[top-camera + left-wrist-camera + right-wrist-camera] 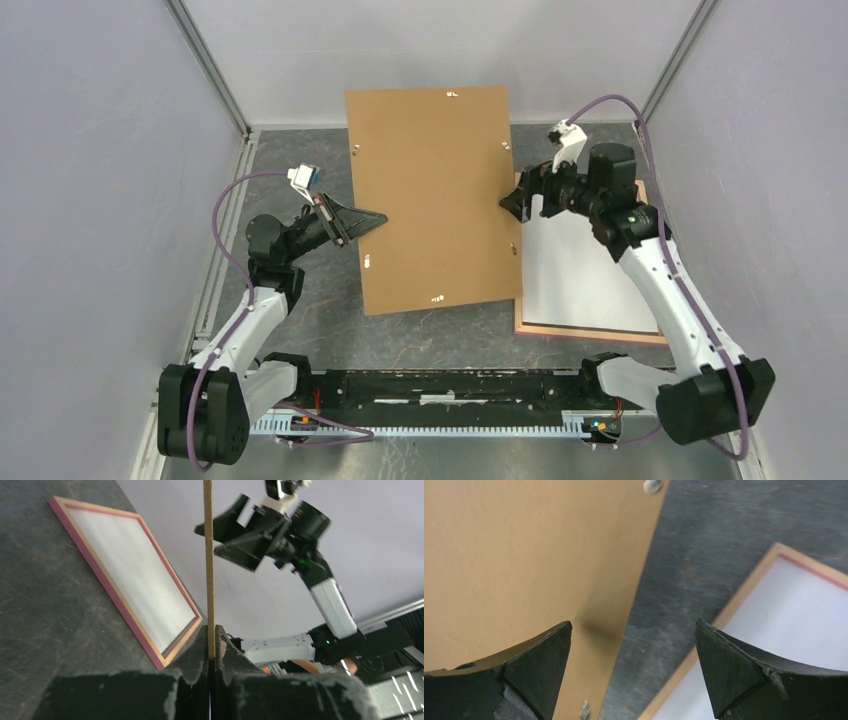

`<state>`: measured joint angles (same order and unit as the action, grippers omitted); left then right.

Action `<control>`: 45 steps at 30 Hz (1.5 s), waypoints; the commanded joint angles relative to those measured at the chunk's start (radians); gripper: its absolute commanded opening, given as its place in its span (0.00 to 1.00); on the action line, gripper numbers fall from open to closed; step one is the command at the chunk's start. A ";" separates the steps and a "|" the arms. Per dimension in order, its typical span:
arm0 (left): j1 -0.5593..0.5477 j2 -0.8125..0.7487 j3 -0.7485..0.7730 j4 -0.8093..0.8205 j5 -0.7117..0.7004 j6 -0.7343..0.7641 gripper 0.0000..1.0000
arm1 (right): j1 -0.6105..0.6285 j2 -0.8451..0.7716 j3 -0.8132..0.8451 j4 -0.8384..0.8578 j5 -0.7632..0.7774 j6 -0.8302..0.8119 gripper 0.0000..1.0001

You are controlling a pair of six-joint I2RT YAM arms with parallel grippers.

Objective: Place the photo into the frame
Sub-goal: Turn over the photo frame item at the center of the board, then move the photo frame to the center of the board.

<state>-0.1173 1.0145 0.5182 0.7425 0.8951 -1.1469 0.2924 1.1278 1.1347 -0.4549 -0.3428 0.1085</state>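
The frame (590, 332), with its salmon-pink rim, lies flat on the table at the right. The photo (580, 280) fills it, plain white back up. A brown backing board (430, 200) hangs tilted over the table's middle. My left gripper (375, 218) is shut on the board's left edge. In the left wrist view the board (208, 555) shows edge-on, rising from between the fingers of that gripper (211, 630). My right gripper (522, 203) stands open at the board's right edge, above the frame's top left corner. Its fingers straddle the board's edge (524, 555) and the frame's rim (744, 587) without touching either.
Grey walls close in the dark table on three sides, with metal rails in the back corners. The board carries small metal clips along its edges, two of them at its right edge (653, 485). The arm bases and a black rail run along the near edge.
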 commanded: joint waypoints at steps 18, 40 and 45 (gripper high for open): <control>0.005 0.168 -0.066 0.668 0.096 -0.421 0.02 | -0.164 0.004 -0.553 1.462 -0.748 1.088 0.71; -0.003 0.089 0.017 -0.262 0.092 0.055 0.56 | -0.317 -0.020 -0.274 0.429 -0.760 0.513 0.00; -0.002 0.004 0.153 -0.848 -0.115 0.389 0.91 | -0.368 0.065 0.076 -0.286 -0.503 0.025 0.00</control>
<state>-0.1242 1.1046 0.5579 0.3859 0.9150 -1.0870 -0.0334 1.1431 0.9234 -0.2276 -1.0981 0.5663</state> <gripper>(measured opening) 0.845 0.020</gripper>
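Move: The backing board, the photo frame item, is still pinched at its left edge by the left gripper; its middle lies about 10 cm right of that hand, 3 cm farther out and slightly above. The right gripper waits open beside the board's right edge, with the board's middle some 14 cm to its left, straight across at nearly the same height. The frame with the white sheet lies 20 cm right of the right hand, 3 cm nearer and about 26 cm below. Hold the board fairly still with the left gripper while you swing the right one back about 6 cm and left 4 cm, rolling it some 45 degrees, and close its fingers on the board's right edge. Then open the left gripper, sinking it about 6 cm clear of the board, and draw the board right about 5 cm with the right hand. ##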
